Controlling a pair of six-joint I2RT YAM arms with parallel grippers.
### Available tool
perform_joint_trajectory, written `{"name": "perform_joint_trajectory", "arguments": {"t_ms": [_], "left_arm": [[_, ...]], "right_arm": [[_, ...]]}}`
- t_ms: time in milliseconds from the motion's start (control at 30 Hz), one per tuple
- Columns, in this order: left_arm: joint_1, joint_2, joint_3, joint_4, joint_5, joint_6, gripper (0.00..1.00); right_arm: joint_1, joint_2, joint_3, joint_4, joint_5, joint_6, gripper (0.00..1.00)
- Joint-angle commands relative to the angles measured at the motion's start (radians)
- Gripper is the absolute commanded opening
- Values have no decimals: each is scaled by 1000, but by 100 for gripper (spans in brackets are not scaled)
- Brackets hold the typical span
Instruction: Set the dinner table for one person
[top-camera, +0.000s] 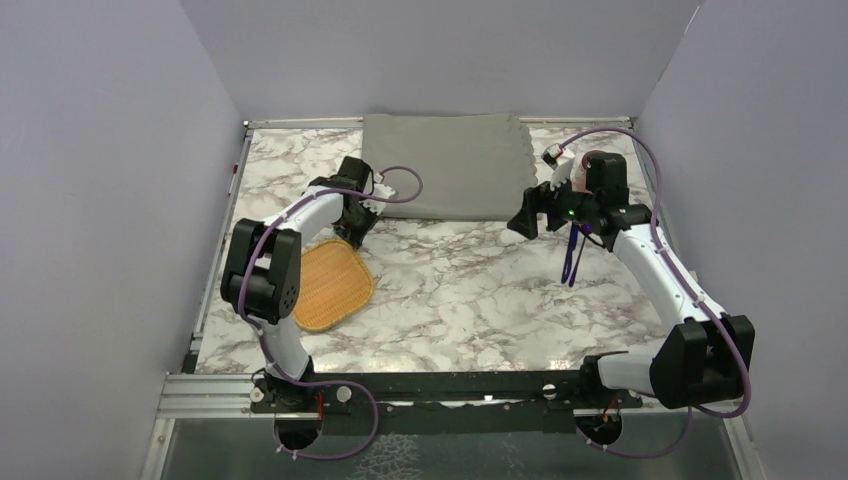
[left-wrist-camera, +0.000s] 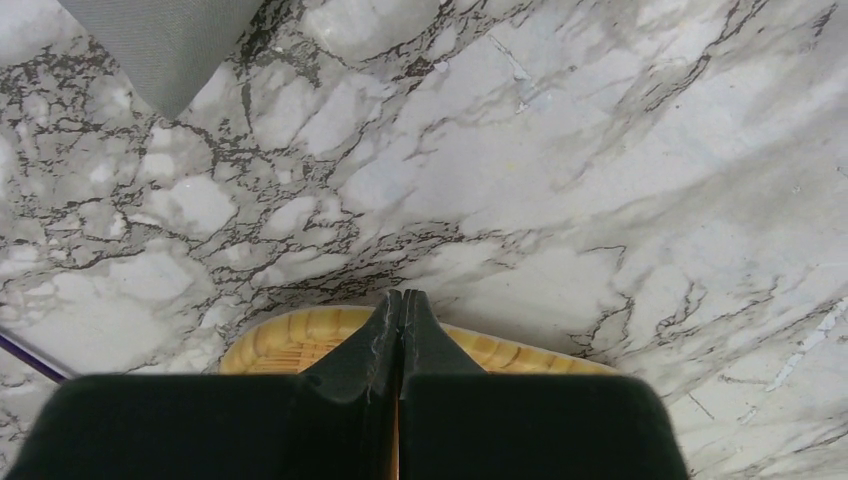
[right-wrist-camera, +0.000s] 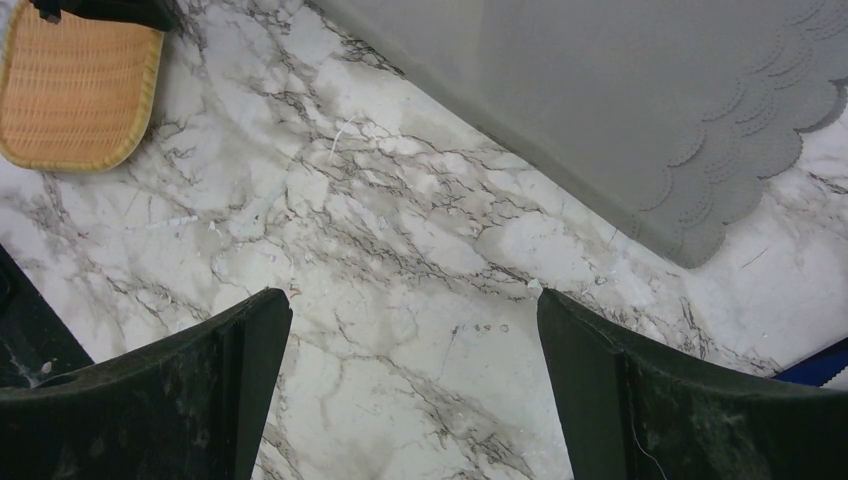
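The dinner table (top-camera: 470, 290) is a white-and-grey marble top. A grey scalloped placemat (top-camera: 445, 165) lies at its back centre. A woven orange plate (top-camera: 330, 285) lies flat at the left. My left gripper (top-camera: 355, 228) hangs just beyond the plate's far rim (left-wrist-camera: 290, 335); it (left-wrist-camera: 402, 298) is shut, fingers pressed together with nothing between the tips. My right gripper (top-camera: 523, 220) hovers off the placemat's front right corner (right-wrist-camera: 690, 240). It (right-wrist-camera: 412, 300) is open over bare marble with nothing between its fingers.
Purple cutlery (top-camera: 572, 255) lies on the table under the right arm. A pale cup-like object (top-camera: 568, 165) stands behind the right wrist, mostly hidden. Grey walls close in the table on three sides. The placemat's corner (left-wrist-camera: 160, 40) shows at the left wrist view's top left.
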Motion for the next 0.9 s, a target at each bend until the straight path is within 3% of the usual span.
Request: {"name": "perform_joint_trajectory", "arguments": {"t_ms": [0, 367, 867], "left_arm": [[-12, -20, -14, -54, 61, -10, 0], [-78, 11, -38, -70, 66, -25, 0], [-83, -95, -141, -131, 36, -15, 0]], "right_arm": [[0, -17, 11, 12, 2, -9, 98], [1, -28, 8, 12, 9, -11, 98], [0, -34, 9, 12, 5, -13, 98]]}}
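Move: The left gripper, shut, stands at the basket's far right corner, fingertips at the rim: the basket's middle lies about 9 cm back and 4 cm to the left, some 2 cm lower. From that gripper the fork lies around 13 cm to the left and 4 cm ahead, while the middle of the grey placemat is roughly 20 cm ahead and 22 cm to the right. From the idle right hand the basket is about 41 cm left, 8 cm back and 17 cm below. Bring the left gripper back towards your base by about 7 cm, fingers kept shut, first swinging 2.5 cm to the right round the basket's far right corner, then easing a little left again along its right rim. Sink some 2 cm on the way and tilt the wrist about 10 degrees, keeping the fingertips against the outside of the rim to push the basket along. ##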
